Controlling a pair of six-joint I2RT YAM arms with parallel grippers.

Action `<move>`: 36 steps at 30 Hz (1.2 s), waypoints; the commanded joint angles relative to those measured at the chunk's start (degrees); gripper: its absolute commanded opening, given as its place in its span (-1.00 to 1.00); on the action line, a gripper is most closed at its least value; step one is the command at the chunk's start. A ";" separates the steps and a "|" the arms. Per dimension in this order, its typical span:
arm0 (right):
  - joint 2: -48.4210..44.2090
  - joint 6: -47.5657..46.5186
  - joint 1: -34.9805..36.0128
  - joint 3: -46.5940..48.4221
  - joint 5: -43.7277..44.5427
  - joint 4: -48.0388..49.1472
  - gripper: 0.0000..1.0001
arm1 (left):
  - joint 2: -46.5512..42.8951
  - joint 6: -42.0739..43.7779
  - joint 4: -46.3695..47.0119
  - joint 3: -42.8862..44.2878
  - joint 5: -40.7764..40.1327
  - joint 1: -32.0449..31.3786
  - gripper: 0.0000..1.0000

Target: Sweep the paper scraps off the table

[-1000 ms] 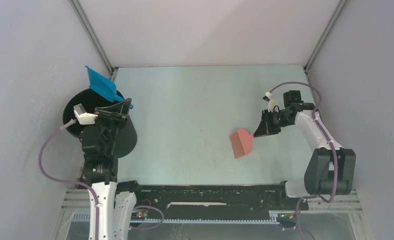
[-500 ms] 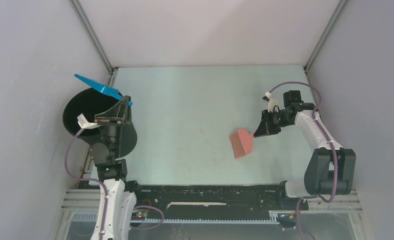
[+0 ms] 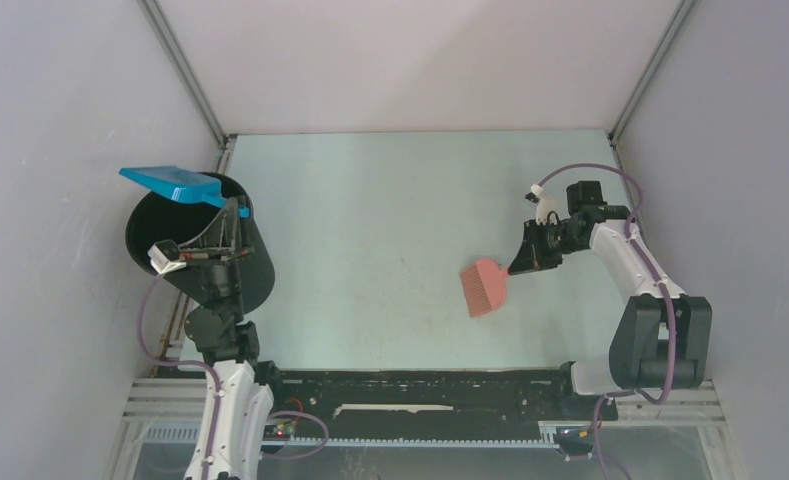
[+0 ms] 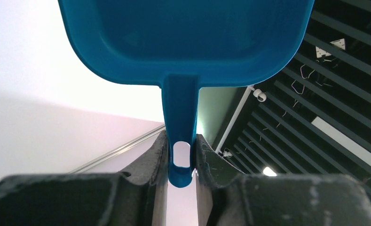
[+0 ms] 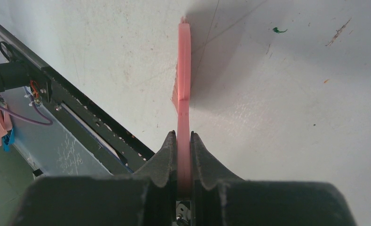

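Observation:
My left gripper (image 3: 238,208) is shut on the handle of the blue dustpan (image 3: 170,183) and holds it above the black bin (image 3: 260,272) at the table's left edge. In the left wrist view the handle (image 4: 180,117) sits between the fingers of my left gripper (image 4: 181,143), with the pan (image 4: 188,37) beyond them. My right gripper (image 3: 520,263) is shut on the pink brush (image 3: 484,286), whose bristles rest on the mint-green table (image 3: 390,200). The right wrist view shows the brush (image 5: 184,61) edge-on in my right gripper (image 5: 184,137). A tiny green speck (image 5: 278,30) lies beside it; no other paper scraps show.
A black rail (image 3: 420,385) runs along the table's near edge. Grey walls close in the left, back and right sides. The bin stands partly over the table's left edge, in front of the left arm.
My left arm has swung the dustpan left and tipped it upward over the bin. The right arm and brush have not moved.

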 commanded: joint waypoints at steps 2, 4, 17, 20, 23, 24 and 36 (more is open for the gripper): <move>0.55 -1.36 0.75 0.05 1.28 -0.10 -1.00 | -0.51 0.53 2.93 0.68 -0.11 0.57 -1.00; 0.53 -1.42 0.80 0.06 1.21 -0.07 -1.00 | -0.51 1.44 2.53 0.90 0.22 0.50 -1.00; 0.16 -1.46 0.95 0.07 1.38 -0.17 -1.00 | -1.11 23.09 -22.46 13.49 12.11 0.23 -1.00; 0.25 -1.44 0.97 0.12 1.62 -0.02 -1.00 | -0.65 34.61 -36.48 19.68 13.83 -0.83 -1.00; 0.42 -1.55 1.01 0.13 1.95 0.07 -1.00 | 0.90 47.54 -53.22 27.62 13.20 -2.39 -1.00; 0.48 -1.49 1.06 0.05 2.00 0.08 -1.00 | 1.66 51.07 -57.88 29.83 12.82 -2.85 -1.00; 1.28 -1.36 1.02 0.11 2.01 0.29 -1.00 | 12.07 78.21 -88.88 40.90 -2.92 -19.37 -1.00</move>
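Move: The blue dustpan is still pinched by its handle in the left hand and tipped leftward over the bin, its pan about 5 cm ahead, 6 cm left and 5 cm above. The black bin's middle is roughly 2 cm ahead, 8 cm left and 26 cm below that hand. The pink brush is some 34 cm right and 4 cm ahead, 36 cm down. From the right hand, the bin is about 47 cm left, level fore and aft, 2 cm higher. The dustpan, held fast by its handle, first hangs still over the bin. The left hand then swings right about 5 cm and a little forward, rising slightly before dropping to finish 8 cm lower beside the bin's right rim. The wrist rolls its left side up some 65 degrees while the fingers tip downward. ##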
